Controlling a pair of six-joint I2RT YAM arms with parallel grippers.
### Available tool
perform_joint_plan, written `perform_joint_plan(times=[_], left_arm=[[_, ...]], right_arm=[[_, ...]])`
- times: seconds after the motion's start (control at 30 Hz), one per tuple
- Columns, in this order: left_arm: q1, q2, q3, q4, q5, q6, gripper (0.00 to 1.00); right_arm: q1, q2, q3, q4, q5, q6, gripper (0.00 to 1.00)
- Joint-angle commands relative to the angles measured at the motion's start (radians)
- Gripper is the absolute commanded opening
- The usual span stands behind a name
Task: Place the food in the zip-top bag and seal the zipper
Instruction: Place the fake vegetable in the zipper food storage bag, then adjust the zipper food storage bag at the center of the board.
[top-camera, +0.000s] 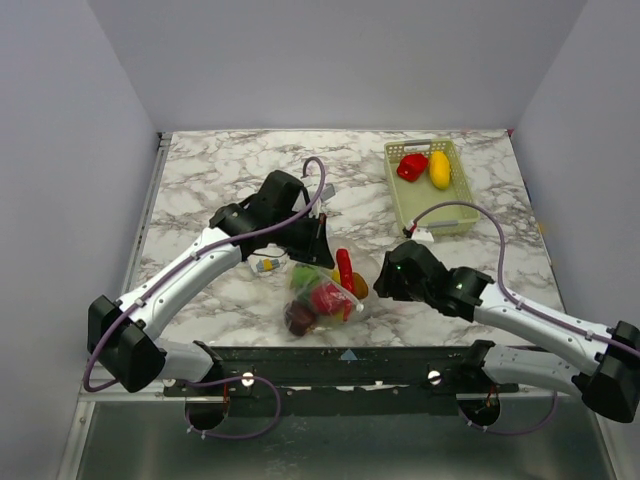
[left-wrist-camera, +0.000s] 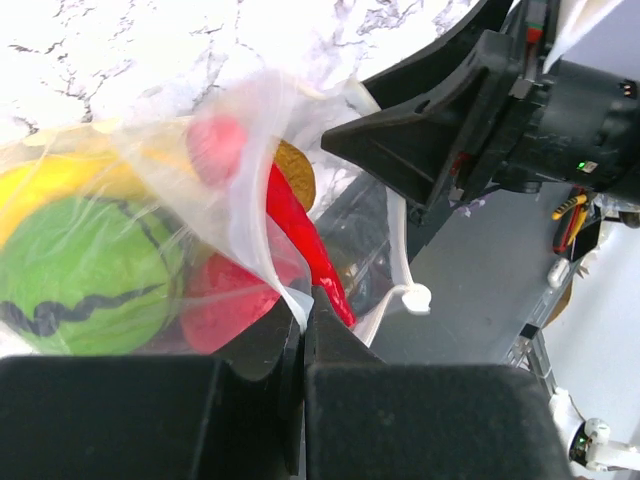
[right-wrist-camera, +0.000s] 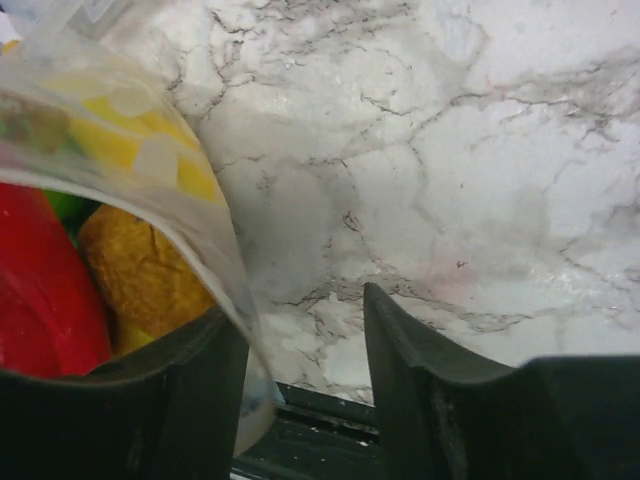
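Observation:
The zip-top bag (top-camera: 322, 298) lies near the table's front edge, holding several pieces of food. A red chili (top-camera: 344, 268) pokes out of its mouth. My left gripper (top-camera: 320, 247) is shut on the bag's upper edge (left-wrist-camera: 290, 300); the left wrist view shows a green striped fruit (left-wrist-camera: 90, 270), a red piece (left-wrist-camera: 225, 300) and the chili (left-wrist-camera: 305, 245) behind the film. My right gripper (top-camera: 383, 282) stands open at the bag's right side. In the right wrist view the bag's wall (right-wrist-camera: 215, 240) lies against the left finger's (right-wrist-camera: 190, 390) inner face, with an orange piece (right-wrist-camera: 140, 270) behind it.
A pale green mesh basket (top-camera: 402, 205) at the back right holds a red pepper (top-camera: 411, 166) and a yellow piece (top-camera: 439, 169). A small printed packet (top-camera: 266, 265) lies left of the bag. The table's front edge (top-camera: 350, 352) is just below the bag.

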Motion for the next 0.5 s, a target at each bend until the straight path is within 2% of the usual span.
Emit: perform_joint_plan(times=[0.0,0.1,0.23,0.37,0.47], left_arm=[[0.006,-0.024,0.045,-0.051,-0.064,0.005,0.0],[0.007,-0.027,0.062,-0.061,-0.074,0.008,0.0],[0.01,-0.001,0.128,-0.077,-0.065,0.017,0.0],[0.01,0.045,0.207,-0.084,-0.024,0.02,0.0],[0.007,0.081,0.23,-0.048,0.062,-0.012,0.0]], right_arm=[[0.005,0.02,-0.019,0.111,-0.028,0.009,0.42],[0.005,0.007,-0.007,0.168,-0.09,-0.02,0.31],[0.005,-0.001,0.077,0.149,-0.125,-0.036,0.13],[0.005,0.031,0.165,0.169,-0.199,-0.045,0.08],[0.006,0.059,0.179,0.249,-0.258,-0.009,0.06]])
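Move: The zip-top bag's free right rim stands between the right gripper's open fingers, about 1 cm to the left and 1 cm below the hand point. From that hand the brown potato lies roughly 5 cm left, 3 cm ahead and 3 cm lower; the long red pepper is some 7 cm left, 1 cm ahead, at hand height. From the left gripper, which already grips the bag's other side, that free rim is about 12 cm right, 1 cm back, 10 cm lower. Close the right gripper on the bag's right rim as it dips its last centimetre, pinching the film between the fingertips. Then lift it about 7 cm and carry it some 5 cm left towards the left gripper, rolling its left side up a little. Keep the left gripper shut on its edge and raise it roughly 4 cm late on, easing slightly forward. ##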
